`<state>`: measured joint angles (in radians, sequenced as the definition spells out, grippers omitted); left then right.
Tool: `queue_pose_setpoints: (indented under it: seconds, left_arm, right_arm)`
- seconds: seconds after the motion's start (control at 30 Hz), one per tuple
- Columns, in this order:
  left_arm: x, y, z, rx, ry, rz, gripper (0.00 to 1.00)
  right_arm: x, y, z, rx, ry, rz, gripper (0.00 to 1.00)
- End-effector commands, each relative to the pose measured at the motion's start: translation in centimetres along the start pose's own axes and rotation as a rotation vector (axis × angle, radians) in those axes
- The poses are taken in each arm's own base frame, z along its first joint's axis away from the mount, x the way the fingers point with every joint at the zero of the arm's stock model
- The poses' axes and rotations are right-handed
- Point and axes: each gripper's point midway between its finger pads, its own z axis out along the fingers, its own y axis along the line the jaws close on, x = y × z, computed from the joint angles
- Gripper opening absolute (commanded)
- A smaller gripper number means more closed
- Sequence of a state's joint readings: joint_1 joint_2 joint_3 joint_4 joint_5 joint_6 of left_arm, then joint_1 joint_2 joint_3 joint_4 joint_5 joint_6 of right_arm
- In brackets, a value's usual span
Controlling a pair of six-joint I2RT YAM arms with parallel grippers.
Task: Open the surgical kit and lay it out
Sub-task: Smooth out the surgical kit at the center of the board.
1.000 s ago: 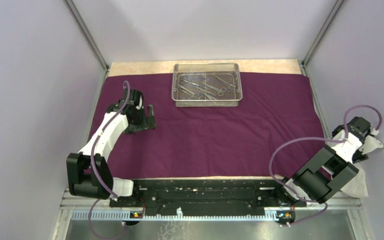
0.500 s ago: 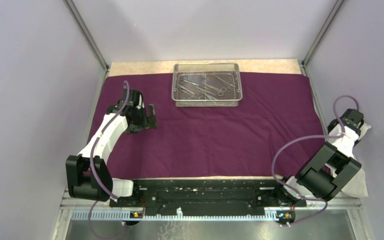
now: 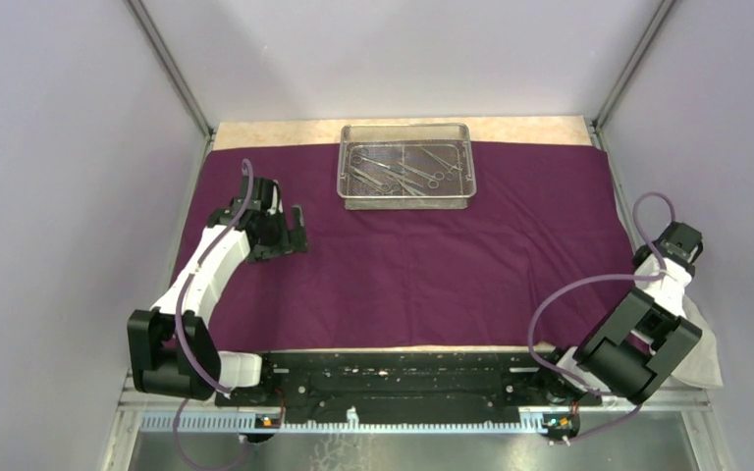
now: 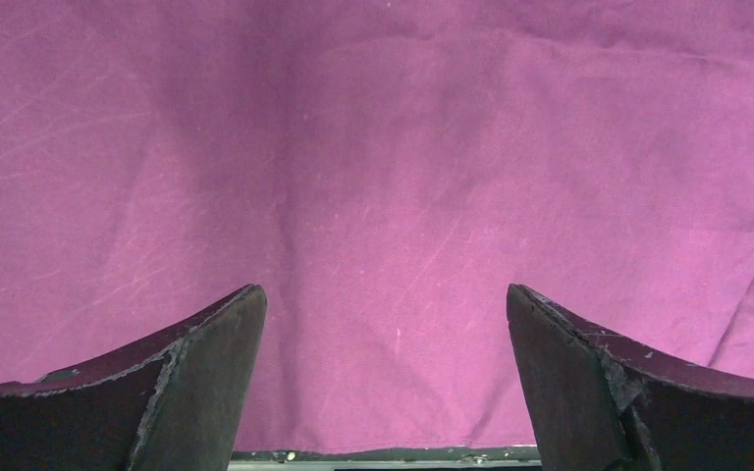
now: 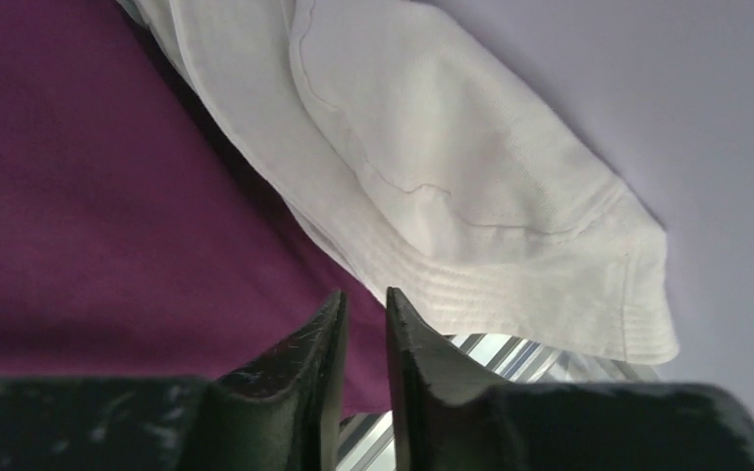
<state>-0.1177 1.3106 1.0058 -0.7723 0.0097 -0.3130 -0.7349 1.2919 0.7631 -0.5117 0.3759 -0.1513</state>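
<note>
The dark purple cloth wrap (image 3: 432, 255) lies spread flat over the table. On its far middle stands the silver wire-mesh tray (image 3: 404, 203) with several steel instruments (image 3: 403, 169) inside. My left gripper (image 3: 295, 231) sits low over the cloth's left part, wide open and empty; in the left wrist view (image 4: 383, 294) only purple cloth (image 4: 383, 177) shows between the fingers. My right gripper (image 3: 685, 245) is at the cloth's right edge. In the right wrist view (image 5: 365, 299) its jaws stand a narrow gap apart with nothing between them, over the purple cloth (image 5: 108, 196).
A white cloth (image 3: 702, 353) lies bunched off the table's right side beside the right arm, seen close up in the right wrist view (image 5: 471, 177). Frame posts and lilac walls close in both sides. A bare tan strip (image 3: 275, 132) runs behind the wrap.
The right gripper has drawn left and away from the white cloth, which was up at its fingers and now lies lower by the arm. The left arm has barely moved.
</note>
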Motion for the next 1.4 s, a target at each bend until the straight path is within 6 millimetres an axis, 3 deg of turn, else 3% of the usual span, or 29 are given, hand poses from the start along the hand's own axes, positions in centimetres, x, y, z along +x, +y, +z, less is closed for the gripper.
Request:
queue_pose_setpoints:
  seconds: [0.0, 0.23, 0.5, 0.63, 0.8, 0.83, 1.03, 1.37]
  left_arm:
    - [-0.5, 0.6, -0.5, -0.025, -0.041, 0.017, 0.99]
    - [-0.5, 0.5, -0.1, -0.026, -0.027, 0.017, 0.99]
    - [-0.8, 0.6, 0.1, -0.038, -0.019, 0.016, 0.99]
    - [-0.9, 0.6, 0.2, -0.039, -0.02, 0.015, 0.99]
    - [-0.9, 0.6, 0.3, -0.034, -0.021, 0.013, 0.99]
    - [-0.9, 0.5, 0.3, -0.033, -0.021, 0.013, 0.99]
    - [-0.6, 0.3, 0.4, -0.02, -0.013, 0.012, 0.99]
    - [-0.7, 0.7, 0.3, -0.04, -0.017, 0.016, 0.99]
  right_arm:
    - [-0.8, -0.3, 0.6, 0.024, -0.027, -0.033, 0.17]
    - [-0.1, 1.1, 2.0, -0.022, 0.008, -0.062, 0.15]
    - [0.6, 1.7, 1.6, -0.034, 0.002, -0.082, 0.15]
    - [0.0, 1.3, 0.9, -0.015, -0.03, -0.075, 0.24]
    - [-0.6, 1.4, 0.0, -0.033, -0.084, -0.074, 0.28]
    - [-0.5, 1.5, 0.0, -0.04, -0.082, -0.084, 0.27]
    - [-0.1, 3.0, 0.5, -0.065, -0.045, -0.156, 0.0]
    - [0.8, 2.5, 1.7, -0.011, 0.014, -0.182, 0.0]
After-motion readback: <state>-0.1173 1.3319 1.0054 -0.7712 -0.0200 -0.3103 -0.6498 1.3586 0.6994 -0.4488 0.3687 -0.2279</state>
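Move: The surgical kit's right edge lies practically under the right hand, about 2 cm to its left, level with it fore and aft and some 4 cm below. The kit's front-right corner is roughly 8 cm back and 3 cm left of the hand. The white hat lies along that edge, its middle about 5 cm back and 5 cm to the hand's right, 3 cm down. From the left hand that edge is some 75 cm to the right, 10 cm back and 8 cm lower. The kit's right edge beside the white hat gets two downward strokes from the right hand: it sinks about 3 cm, lifts roughly 2 cm with the fingers parting slightly, then shifts a little left and forward and sinks 2 cm again as they shut fully. The hand turns some 10 degrees counter-clockwise, the closed tips ending down at the cloth just inside the hat's brim, where they seem to touch it. ##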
